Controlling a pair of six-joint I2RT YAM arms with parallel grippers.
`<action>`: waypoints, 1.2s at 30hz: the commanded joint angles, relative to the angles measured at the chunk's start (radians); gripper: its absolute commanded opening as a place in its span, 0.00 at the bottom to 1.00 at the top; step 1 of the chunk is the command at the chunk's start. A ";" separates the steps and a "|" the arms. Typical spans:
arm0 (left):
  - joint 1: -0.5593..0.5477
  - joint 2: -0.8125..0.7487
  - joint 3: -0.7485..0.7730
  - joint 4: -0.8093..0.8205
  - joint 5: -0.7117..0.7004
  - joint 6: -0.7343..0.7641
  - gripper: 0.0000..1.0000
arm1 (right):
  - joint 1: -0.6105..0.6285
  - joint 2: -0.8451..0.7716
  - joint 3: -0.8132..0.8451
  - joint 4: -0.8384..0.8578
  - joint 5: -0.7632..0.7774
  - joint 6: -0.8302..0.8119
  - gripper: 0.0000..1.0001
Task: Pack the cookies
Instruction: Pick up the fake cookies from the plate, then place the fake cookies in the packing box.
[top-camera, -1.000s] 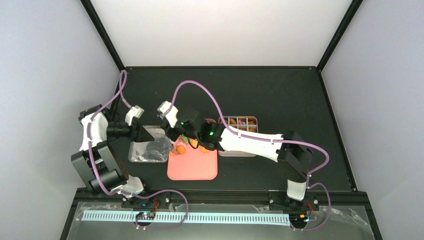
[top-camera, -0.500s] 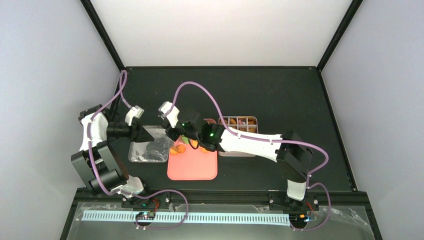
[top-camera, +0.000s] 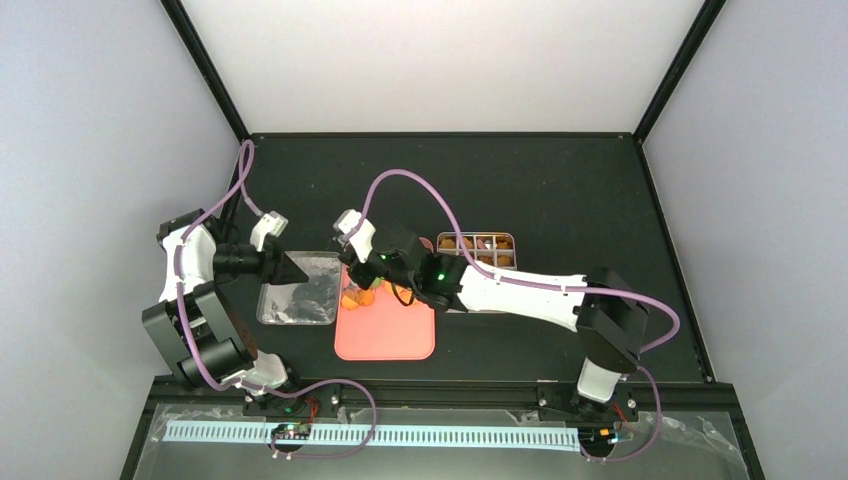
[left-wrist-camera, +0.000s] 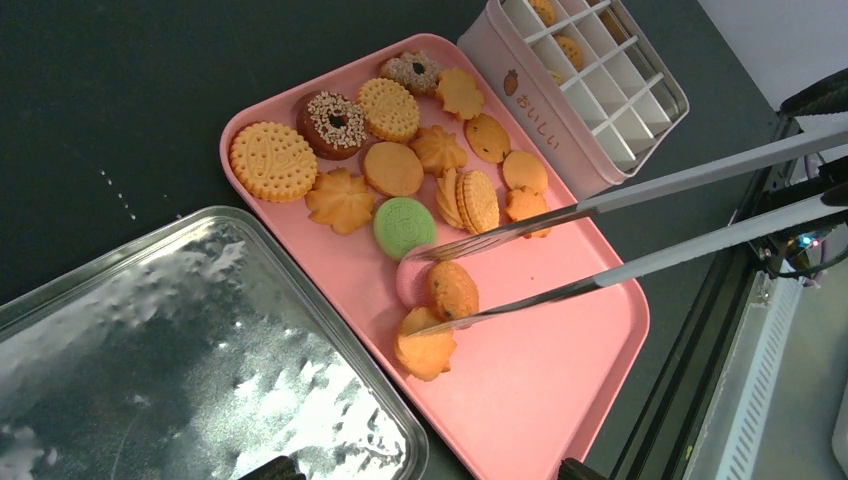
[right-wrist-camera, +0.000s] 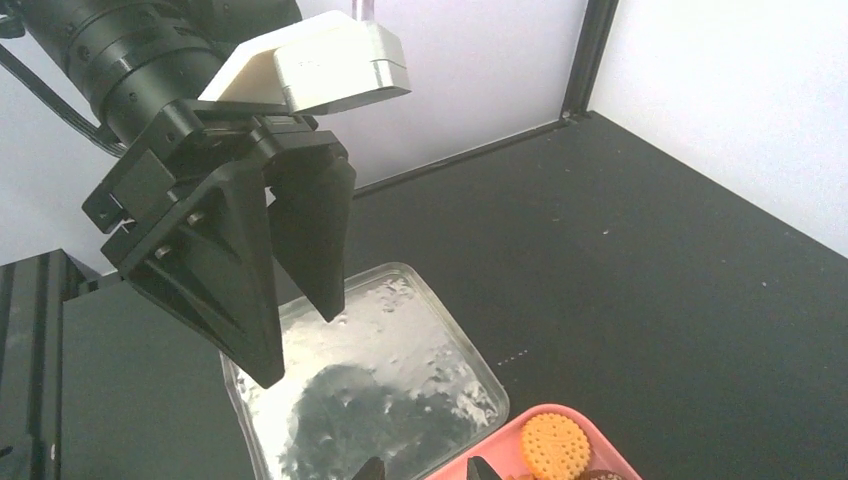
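The cookies (left-wrist-camera: 390, 168) lie spread over the far half of a pink tray (left-wrist-camera: 560, 400); most are orange, with one green round and two brown rings. A long pair of metal tongs (left-wrist-camera: 600, 205) reaches in from the right arm's side. Its tips pinch an orange cookie (left-wrist-camera: 452, 290) that sits over a pink one, next to an orange flower cookie (left-wrist-camera: 425, 350). My right gripper (top-camera: 358, 283) hangs over the tray's left part. In the right wrist view only its dark fingertips (right-wrist-camera: 372, 468) show. My left gripper (right-wrist-camera: 300, 348) hovers open over a silver tray (right-wrist-camera: 400, 380), holding nothing.
A white gridded tin (left-wrist-camera: 560, 120) holding a few cookies stands just past the pink tray, at its right in the top view (top-camera: 478, 243). The silver tray (top-camera: 295, 300) lies against the pink tray's left side. Black frame posts border the dark table.
The right arm's wrist has shifted to the right and toward the near edge over the pink tray, and its jaws closed a little. The left arm has not moved.
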 joint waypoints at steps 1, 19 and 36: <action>0.009 -0.013 0.023 -0.020 0.018 0.038 0.68 | 0.003 -0.073 -0.011 -0.008 0.058 0.004 0.03; 0.009 -0.010 0.023 -0.025 0.020 0.043 0.68 | -0.069 -0.363 -0.137 -0.043 0.204 -0.020 0.01; 0.009 -0.002 0.023 -0.031 0.029 0.052 0.68 | -0.275 -0.616 -0.408 -0.104 0.305 0.032 0.01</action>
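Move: Held in the right hand's tongs, the small cookie hangs some 20 cm below the hand, about 2 cm back and 1 cm right. Its destination, the box with compartments, lies about 25 cm right, 2 cm ahead and 22 cm below. Near the cookie, also low down, are the star cookie, 3 cm left and 2 cm back of the hand, and the green cookie, 3 cm right and 3 cm ahead. From the left hand, the box is roughly 38 cm right, 2 cm ahead and 13 cm below. Keeping its squeeze on the tongs, the right hand lifts the pinched cookie about 9 cm off the plate while starting rightward. It then swings right over the plate's far half to the box, 22 cm in all, reaching 6 cm forward, turning about 30 degrees clockwise and sinking some 4.5 cm towards the compartments. ##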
